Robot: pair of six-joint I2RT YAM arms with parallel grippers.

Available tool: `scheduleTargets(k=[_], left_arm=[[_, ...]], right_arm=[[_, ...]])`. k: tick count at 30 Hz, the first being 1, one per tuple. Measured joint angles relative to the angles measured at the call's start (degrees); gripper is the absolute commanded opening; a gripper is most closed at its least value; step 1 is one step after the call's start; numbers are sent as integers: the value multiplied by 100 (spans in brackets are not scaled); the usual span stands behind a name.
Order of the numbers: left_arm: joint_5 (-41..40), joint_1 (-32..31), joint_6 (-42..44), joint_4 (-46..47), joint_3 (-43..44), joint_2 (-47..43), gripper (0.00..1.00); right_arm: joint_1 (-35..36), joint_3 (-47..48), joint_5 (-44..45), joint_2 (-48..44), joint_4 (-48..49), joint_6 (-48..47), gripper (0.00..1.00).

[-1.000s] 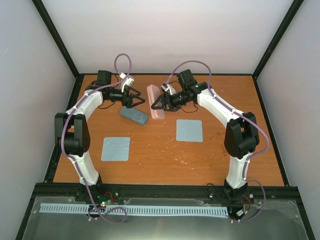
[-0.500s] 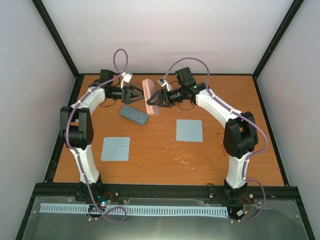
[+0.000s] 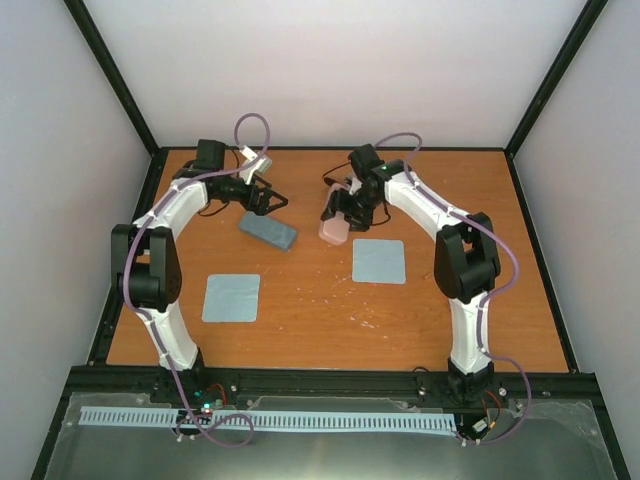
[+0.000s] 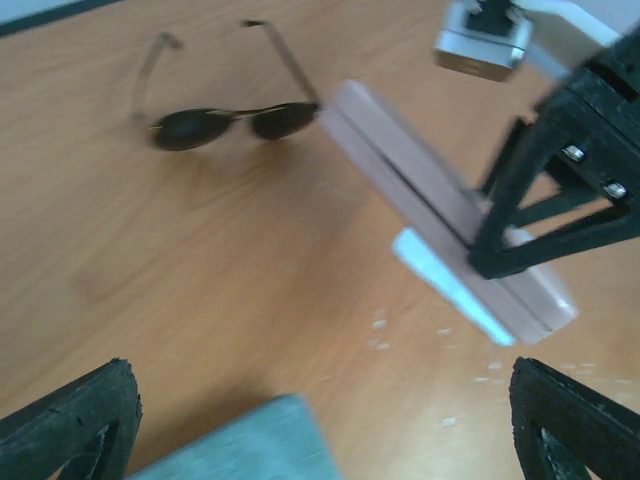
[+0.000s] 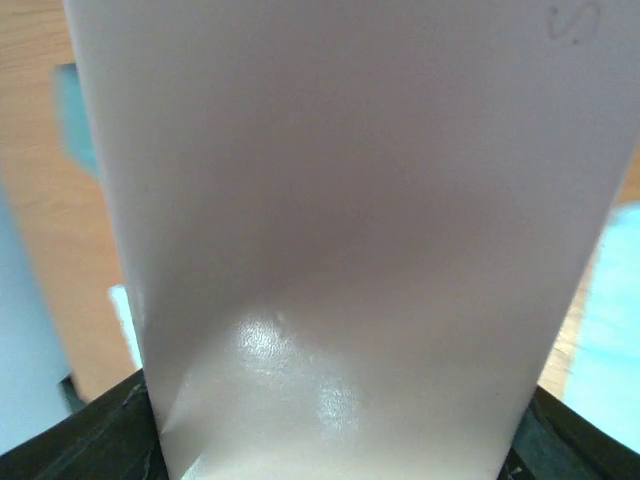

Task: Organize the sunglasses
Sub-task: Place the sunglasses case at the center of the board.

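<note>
One pair of sunglasses with a thin frame and dark lenses lies on the table, arms unfolded; I see it clearly only in the left wrist view. My right gripper is shut on the pink case and holds it tilted above the table. The case fills the right wrist view, and in the left wrist view the pink case hangs just right of the sunglasses. My left gripper stands open with nothing between its fingers, above the blue-grey case.
Two light-blue cloths lie flat on the wooden table: one at front left, one right of centre, just in front of the pink case. A corner of the blue-grey case shows between my left fingers.
My right gripper has carried the pink case to the right and nearer, away from the left gripper, and turned it. The left gripper has drawn back slightly over the blue-grey case.
</note>
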Motion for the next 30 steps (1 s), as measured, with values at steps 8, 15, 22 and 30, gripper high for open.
scheduleTargets(k=[8,15,22,30], left_arm=[[-1902,2,354,485,-348,-273,99],[-2503,0,485,680,-752,-358,99],[-2708,0,527,769,-946,-573,100],[-2752,0,542,861,-962,-640,99]], right_arm=[[66,17,1025,822,-1001,608,28],[291,352,1377,1266,-1220,798,55],[415,529,1331,1416,-1196,841,95],[509,380,1294,1287,-1104,824,97]])
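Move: The right gripper holds the pink sunglasses case in the air. The bare centre of the board lies about 12 cm below this hand, 3 cm back and 2 cm right; the cloth is 10 cm back and 11 cm right, the sunglasses 17 cm ahead and 6 cm right. From the left gripper, the blue case lies some 16 cm below, 3 cm back and 3 cm left, the held pink case 3 cm back, 13 cm right and 5 cm lower. Lower the right gripper about 11 cm and slightly back onto the board's centre, rolling the fingers some 25 degrees to point nearly straight down; once the pink case is down, open the fingers and stay low around it. Meanwhile swing the open left gripper left about 6 cm, sinking about 4 cm, its fingers tipping down towards the blue case. ##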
